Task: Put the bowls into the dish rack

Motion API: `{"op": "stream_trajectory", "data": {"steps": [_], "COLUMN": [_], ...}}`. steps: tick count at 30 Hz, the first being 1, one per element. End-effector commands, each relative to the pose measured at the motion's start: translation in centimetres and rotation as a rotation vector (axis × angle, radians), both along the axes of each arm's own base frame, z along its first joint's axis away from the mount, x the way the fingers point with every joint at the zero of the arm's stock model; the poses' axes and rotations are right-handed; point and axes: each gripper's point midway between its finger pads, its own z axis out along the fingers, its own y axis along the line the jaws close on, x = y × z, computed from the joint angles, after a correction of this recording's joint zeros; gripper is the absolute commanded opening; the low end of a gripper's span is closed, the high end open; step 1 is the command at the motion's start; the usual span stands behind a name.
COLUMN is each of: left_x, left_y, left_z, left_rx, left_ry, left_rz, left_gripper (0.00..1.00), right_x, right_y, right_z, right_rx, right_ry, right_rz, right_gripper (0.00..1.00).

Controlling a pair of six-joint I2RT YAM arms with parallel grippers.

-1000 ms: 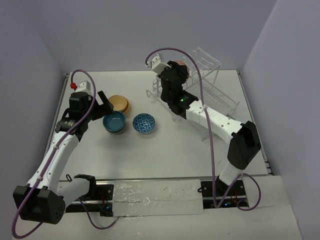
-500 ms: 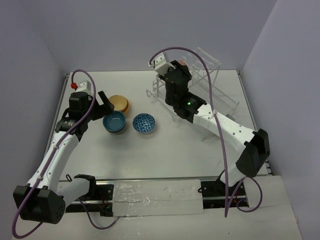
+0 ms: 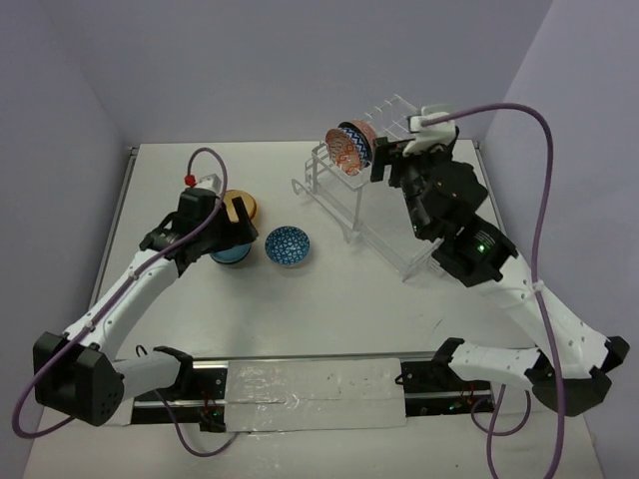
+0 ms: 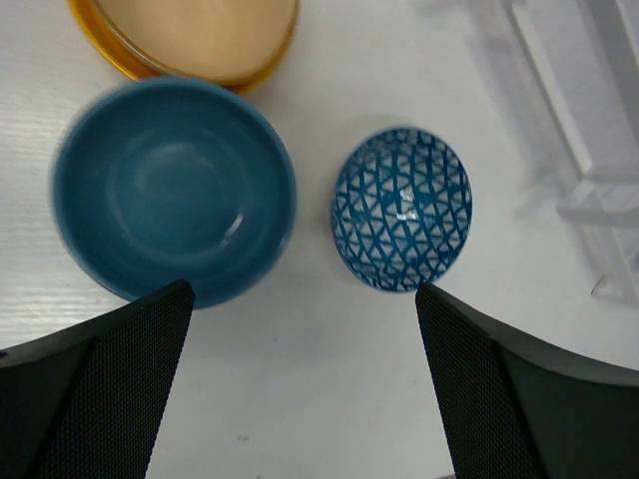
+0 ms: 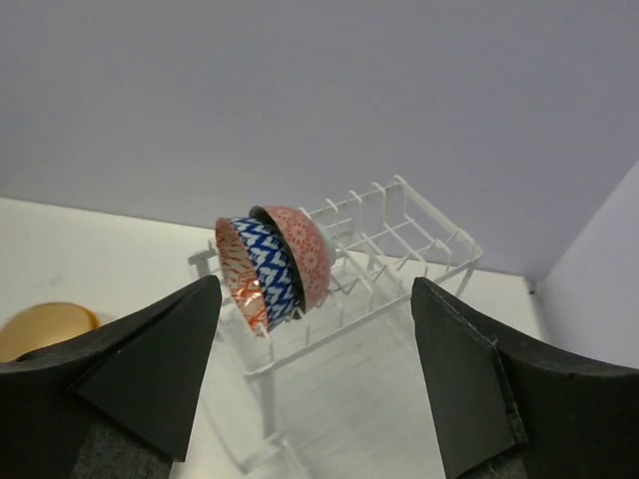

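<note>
Two bowls stand on edge in the top of the white wire dish rack (image 3: 321, 180): a blue-zigzag bowl (image 5: 262, 269) with an orange inside, and a reddish-pink bowl (image 5: 308, 249) right behind it. My right gripper (image 5: 315, 289) is open and empty, a little back from them on the rack's right (image 3: 384, 160). On the table lie a plain blue bowl (image 4: 175, 190), an orange-yellow bowl (image 4: 190, 35) and a blue lattice-patterned bowl (image 4: 401, 222). My left gripper (image 4: 303, 294) hangs open above the table, its fingers near the blue and patterned bowls, touching neither.
The rack (image 5: 399, 239) has a clear tray below and takes up the back right of the table. In the top view the left arm covers much of the blue bowl (image 3: 230, 251). The patterned bowl (image 3: 288, 245) sits between that bowl and the rack.
My right gripper has opened, let go of the zigzag bowl on the rack and drawn back to the right. My left gripper has moved right, over the blue bowl.
</note>
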Motion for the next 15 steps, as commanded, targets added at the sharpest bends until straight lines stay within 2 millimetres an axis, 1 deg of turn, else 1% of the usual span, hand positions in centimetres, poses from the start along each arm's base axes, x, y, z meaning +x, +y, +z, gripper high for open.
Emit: {"op": "stream_trajectory", "data": {"steps": [1,2,3,4,5,6,7,8,9,10,11,12,13,15], "left_x": [0.0,0.0,-0.3,-0.5,-0.4,-0.8,-0.9,-0.8,-1.0,-1.0,-0.9,-0.8,-0.7,-0.3], "left_y": [-1.9,-2.3,-3.4,-4.1,-4.7,-5.8,-6.2,-6.4,-7.2,-7.5,-7.9,-8.1,-8.2,-8.7], "left_z": [0.5,-0.2,-0.5,-0.8,-1.6,-2.0,-2.4,-3.5,-3.9,-4.2,-5.0,-5.2,-6.0,-6.1], "left_rx": [0.004,0.009,0.011,0.010,0.018,0.028,0.039,0.061,0.067,0.075,0.096,0.105,0.123,0.134], "left_ry": [0.011,0.029,0.039,0.046,0.063,0.071,0.079,0.104,0.111,0.118,0.127,0.128,0.145,0.143], "left_rz": [-0.001,0.003,-0.023,-0.035,-0.035,-0.060,-0.060,-0.053,-0.071,-0.073,-0.070,-0.069,-0.066,-0.066], "left_gripper": [0.99,0.99,0.99,0.99,0.99,0.99,0.99,0.99,0.99,0.99,0.99,0.98,0.97,0.95], "right_x": [-1.5,-1.7,-2.0,-2.2,-2.1,-2.4,-2.5,-2.6,-2.9,-3.0,-3.2,-3.4,-3.5,-3.9], "right_y": [0.9,1.0,0.7,0.8,0.9,0.6,0.4,0.5,0.3,0.6,0.6,0.5,0.5,0.6], "right_z": [-2.4,-3.6,-3.8,-4.3,-5.9,-6.2,-6.7,-8.1,-8.2,-9.4,-9.8,-9.8,-10.6,-11.0], "right_rx": [0.157,0.158,0.197,0.197,0.179,0.191,0.192,0.181,0.199,0.189,0.196,0.205,0.196,0.201], "right_ry": [0.075,0.097,0.101,0.107,0.130,0.129,0.135,0.154,0.152,0.172,0.177,0.172,0.185,0.191], "right_rz": [0.079,0.081,0.083,0.090,0.086,0.085,0.080,0.082,0.087,0.100,0.107,0.116,0.117,0.133], "right_gripper": [0.85,0.86,0.86,0.86,0.87,0.87,0.87,0.87,0.87,0.87,0.87,0.87,0.87,0.87]}}
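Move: The patterned blue bowl lies about 10 cm to the left hand's right, 3 cm ahead and 14 cm below. The teal bowls are 4 cm ahead and 4 cm left of that hand; the yellow ones are 14 cm ahead and 3 cm left, both some 13 cm down. From the right hand, the patterned bowl is roughly 22 cm left, 2 cm ahead and 44 cm below; the racked bowls are some 15 cm ahead, 5 cm left and 14 cm lower. Making no contact yet, the open left hand heads for the patterned bowl: about 8 cm rightward and as much down, drawing back slightly, as it leaves the teal bowls and its fingers tip some 15 degrees further down. The right hand, empty and open, sinks about 13 cm on the near side of the racked bowls, easing back a little and tipping its fingers downward. ##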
